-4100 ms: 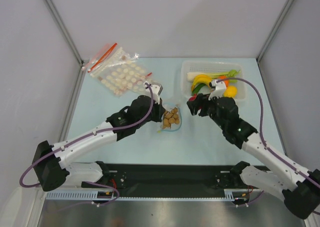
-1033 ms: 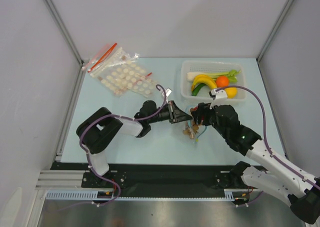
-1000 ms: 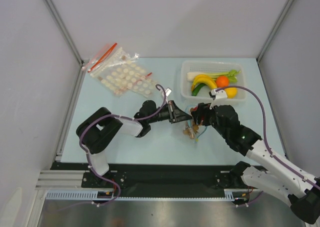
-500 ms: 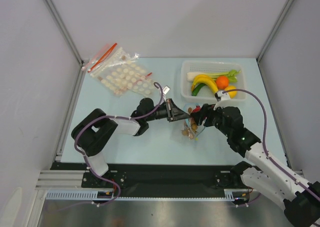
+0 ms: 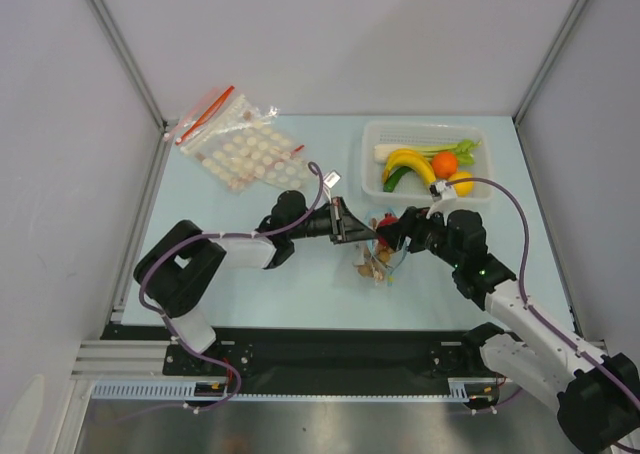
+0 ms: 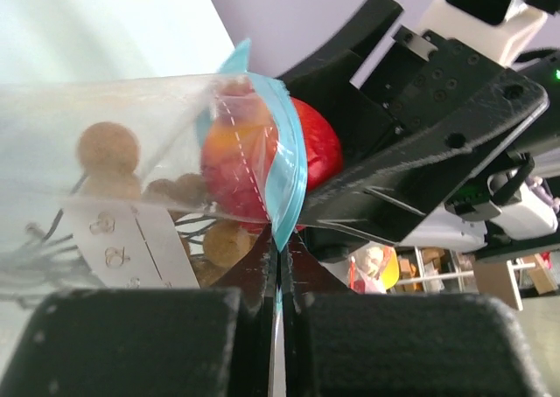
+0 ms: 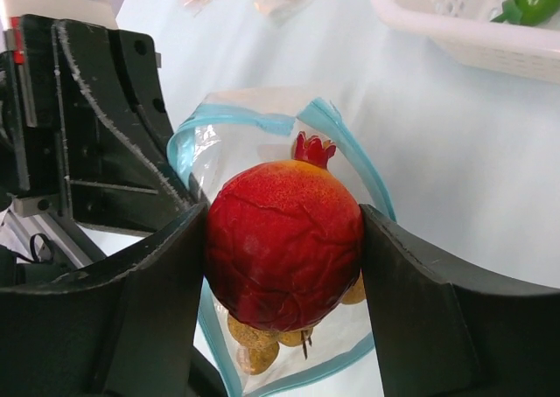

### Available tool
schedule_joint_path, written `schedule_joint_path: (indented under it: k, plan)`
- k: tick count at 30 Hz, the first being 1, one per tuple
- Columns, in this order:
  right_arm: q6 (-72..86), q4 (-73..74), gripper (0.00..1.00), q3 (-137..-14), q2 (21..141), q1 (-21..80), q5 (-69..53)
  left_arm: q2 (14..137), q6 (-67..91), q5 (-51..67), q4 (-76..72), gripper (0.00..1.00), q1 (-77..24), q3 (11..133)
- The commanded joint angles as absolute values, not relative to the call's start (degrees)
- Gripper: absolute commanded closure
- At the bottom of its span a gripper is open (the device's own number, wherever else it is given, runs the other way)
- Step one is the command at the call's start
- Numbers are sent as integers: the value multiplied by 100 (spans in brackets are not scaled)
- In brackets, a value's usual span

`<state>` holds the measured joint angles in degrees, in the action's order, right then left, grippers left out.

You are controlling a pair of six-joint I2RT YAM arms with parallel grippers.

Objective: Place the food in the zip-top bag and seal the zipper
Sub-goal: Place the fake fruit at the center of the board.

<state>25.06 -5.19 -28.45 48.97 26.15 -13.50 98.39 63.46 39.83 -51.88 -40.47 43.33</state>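
The small clear zip-top bag [image 5: 375, 262] hangs lifted at the table's middle, its blue-teal zipper [image 7: 185, 137] gaping open. My left gripper [image 5: 361, 233] is shut on the zipper strip [image 6: 287, 177]. Tan-brown round fruits [image 7: 254, 343] sit inside the bag and also show in the left wrist view [image 6: 108, 148]. My right gripper [image 7: 285, 253] is shut on the small red round fruit [image 7: 284, 244] and holds it at the bag's mouth; that fruit also shows in the top view [image 5: 386, 224] and the left wrist view [image 6: 311, 149].
A white basket [image 5: 377, 135] at the back right holds bananas [image 5: 407, 161], an orange [image 5: 445, 162] and a lemon [image 5: 462, 182]. A clear bag with white discs [image 5: 247, 156] and a red strip lies at the back left.
Both grippers sank, and the left one shifted right with the bag. My right gripper carried the red fruit closer into the bag's open mouth.
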Motion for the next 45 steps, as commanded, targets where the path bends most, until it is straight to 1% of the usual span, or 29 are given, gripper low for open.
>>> schedule_joint_path:
  k: [1, 4, 7, 9, 11, 13, 14, 15, 16, 17, 19, 20, 25, 28, 29, 31, 35, 36, 37, 39, 43, 45]
  plan:
    - [2672, -879, 71, -2944, 4975, 2646, -1609, 9396, 6038, 4227, -5142, 100, -4096, 4649]
    - [2725, -931, 76, -2927, 5053, 2619, -1643, 9308, 5942, 4342, -4966, 100, -4096, 4711]
    - [2768, -958, 81, -2935, 5255, 2619, -1635, 9185, 5617, 4351, -4397, 100, -4104, 4842]
    - [2786, -1063, 85, -2944, 5422, 2628, -1774, 9123, 5249, 4316, -3713, 100, -4122, 5027]
    - [2830, -1168, 86, -2918, 5510, 2654, -1880, 9071, 5037, 4280, -3359, 100, -4157, 5219]
    - [2839, -1318, 89, -2892, 5590, 2707, -1951, 9044, 4668, 4202, -2552, 100, -4183, 5422]
    - [2839, -1371, 89, -2892, 5616, 2759, -1986, 9027, 4484, 4140, -2114, 100, -4218, 5719]
    - [2839, -1415, 89, -2874, 5642, 2786, -2039, 9026, 3986, 3853, -1666, 99, -4262, 5913]
    - [2821, -1450, 90, -2883, 5651, 2812, -2013, 9026, 3703, 3632, -556, 99, -4306, 6141]
    - [2795, -1441, 91, -2883, 5643, 2847, -1987, 9026, 3439, 3404, -84, 98, -4428, 6596]
    - [2786, -1441, 91, -2892, 5651, 2918, -1951, 9044, 2886, 2659, 1056, 98, -4552, 7003]
    - [2777, -1459, 92, -2892, 5643, 2927, -1951, 9044, 2787, 2454, 1264, 98, -4640, 7301]
    - [2821, -1854, 93, -2734, 5476, 3014, -2214, 9149, 2391, 1724, 2301, 98, -4825, 7962]
    - [2865, -2021, 93, -2646, 5327, 3041, -2276, 9263, 2180, 1039, 3056, 98, -5018, 8463]
    - [2874, -2056, 93, -2602, 5239, 3041, -2276, 9325, 2127, 637, 3241, 98, -5158, 8777]
    - [2900, -2188, 94, -2549, 5168, 3059, -2285, 9474, 1978, 353, 3891, 98, -5299, 9174]
    - [2944, -2320, 94, -2408, 4879, 3059, -2181, 10088, 1820, -446, 4981, 100, -5738, 10499]
    - [2953, -2225, 95, -2391, 4730, 3050, -2101, 10186, 1819, -927, 5166, 100, -5809, 10703]
    - [2953, -2189, 95, -2382, 4659, 3050, -1970, 10317, 1828, -1132, 5525, 100, -5940, 11036]
    - [2944, -2092, 95, -2321, 4414, 3041, -1820, 10405, 1837, -1509, 5747, 100, -6020, 11275]
    - [2927, -1969, 95, -2206, 3922, 3041, -1451, 10468, 1855, -1880, 6117, 100, -6126, 11636]
    - [2883, -1916, 96, -2145, 3693, 3041, -1284, 10381, 1785, -1811, 6179, 100, -6144, 11751]
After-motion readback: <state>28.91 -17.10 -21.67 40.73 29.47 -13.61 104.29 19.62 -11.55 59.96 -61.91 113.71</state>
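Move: The right hand already grips the pomegranate at the mouth of the zip-top bag; the middle of the bag is about 4 cm back, 3 cm to its left and 7 cm below. The white basket is some 17 cm ahead, 7 cm to its right and 11 cm lower, and the green pepper inside is 13 cm ahead and 1 cm right. The left hand pinches the bag's blue rim, the pomegranate about 4 cm to its right, 2 cm ahead and level. Up about 7 cm goes the left hand, drawing back slightly, its fingers swinging some 60 degrees from pointing level to the right to steeply downwards, with the blue rim between them at the end as at the start. The right hand, still gripping the pomegranate, first dips about 2 cm while easing forward and left, then reverses, rising about 5 cm and pulling back towards its base at the bag mouth. ##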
